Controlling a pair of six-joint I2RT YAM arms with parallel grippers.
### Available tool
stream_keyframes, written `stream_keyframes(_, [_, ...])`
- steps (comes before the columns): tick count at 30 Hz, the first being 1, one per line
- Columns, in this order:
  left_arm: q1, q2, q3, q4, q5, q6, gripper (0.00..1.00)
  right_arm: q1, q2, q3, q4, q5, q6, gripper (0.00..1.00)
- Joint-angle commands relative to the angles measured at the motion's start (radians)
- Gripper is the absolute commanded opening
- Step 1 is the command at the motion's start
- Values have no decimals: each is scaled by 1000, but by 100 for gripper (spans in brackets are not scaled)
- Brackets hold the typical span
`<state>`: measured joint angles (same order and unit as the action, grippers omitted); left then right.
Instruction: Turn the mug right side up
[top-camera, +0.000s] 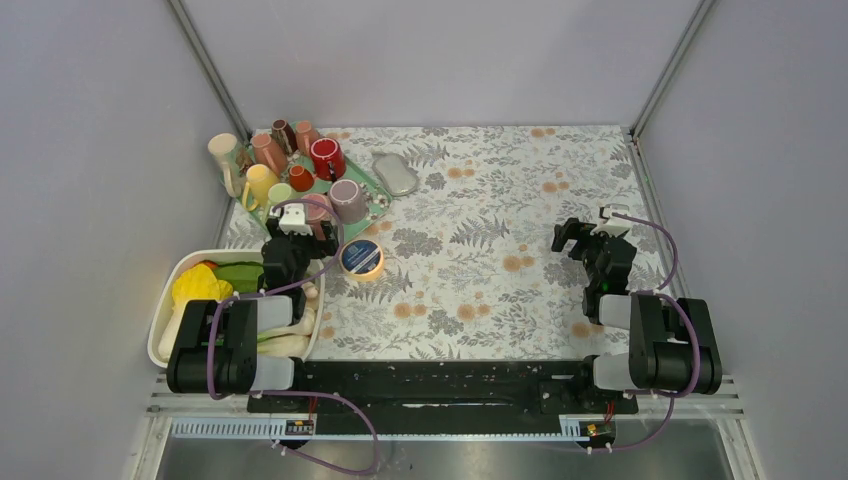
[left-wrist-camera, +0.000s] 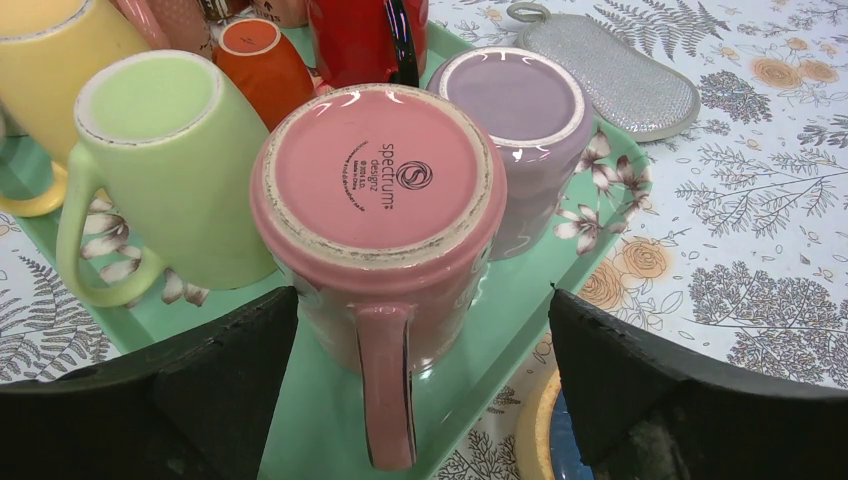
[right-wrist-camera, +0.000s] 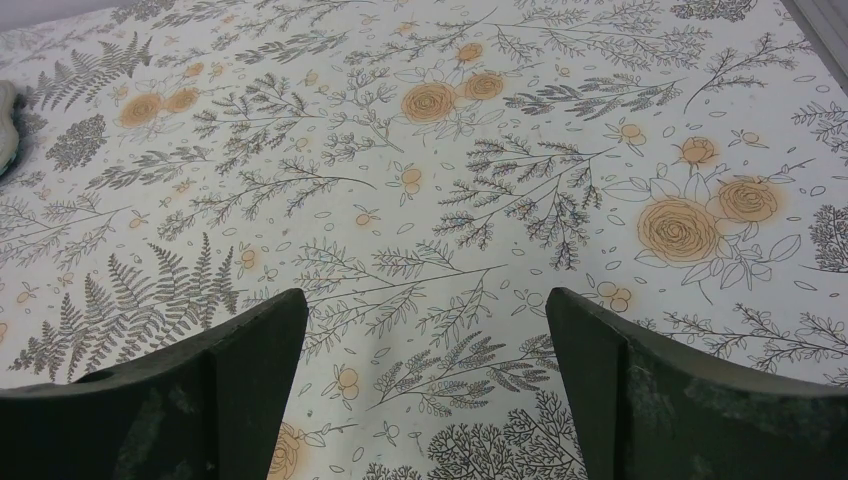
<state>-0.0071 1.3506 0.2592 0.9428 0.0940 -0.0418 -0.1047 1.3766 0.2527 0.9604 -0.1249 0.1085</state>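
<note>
A pink mug stands upside down on the mint-green tray, base up, its handle pointing toward the left wrist camera. My left gripper is open just short of it, one finger on each side of the handle and neither touching. From above, the pink mug sits at the tray's near edge, right in front of the left gripper. My right gripper hovers open over bare tablecloth on the right. The right wrist view shows nothing between the right gripper's fingers.
Several other upturned mugs crowd the tray: light green, mauve, red, orange, yellow. A grey pad lies beyond the tray. A tape roll sits beside the tray, and a white bin stands at the left.
</note>
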Motion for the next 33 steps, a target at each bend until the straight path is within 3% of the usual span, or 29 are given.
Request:
stream_keyframes(1, [5,-1,-5,91,-9,10,99,8,-12,5,66,-5,-18,99])
stream_keyframes(6, [4,-3,-4,95,-3,11,99,8,-15,-5,84,-10,-18,99])
stream_keyframes(8, [6,-56,26,14,-2,12,99,8,-16,-10,93,-7,-16,99])
stream_keyframes(15, [7,-275,305,-673,51,135,99,8,-133,-18,5,47,-2,99])
stream_keyframes(19, [7,-219,614,-1256,195,298,98,8,-229,-13,-87,76,5,99])
stream_keyframes(21, [7,-147,713,-1437,223,359,88,8,-272,1,-145,91,18,99])
stream_keyframes(24, [7,-32,787,-1512,124,372,71,8,-290,1,-156,94,20,99])
stream_keyframes(30, [7,89,834,-1473,0,330,44,8,-253,16,-145,92,12,99])
stream_keyframes(33, [7,113,816,-1442,-37,314,43,8,-248,19,-146,90,10,99])
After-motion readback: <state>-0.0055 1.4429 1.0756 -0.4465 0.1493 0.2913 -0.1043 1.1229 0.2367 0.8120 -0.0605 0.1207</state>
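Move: The upside-down pink mug stands just ahead of the left hand, its middle about 4 cm out and 2 cm lower, handle towards the hand. The lilac mug is about 7 cm ahead and 7 right, the green mug 7 ahead and 8 left; the tape roll lies 10 right, 3 back and 6 lower. From the right hand the pink mug is some 60 cm left and 4 ahead, about 2 lower. Left hand lifts 12 cm, sinks 9 over the pink mug, pitching down, half closing; right hand rises too. ##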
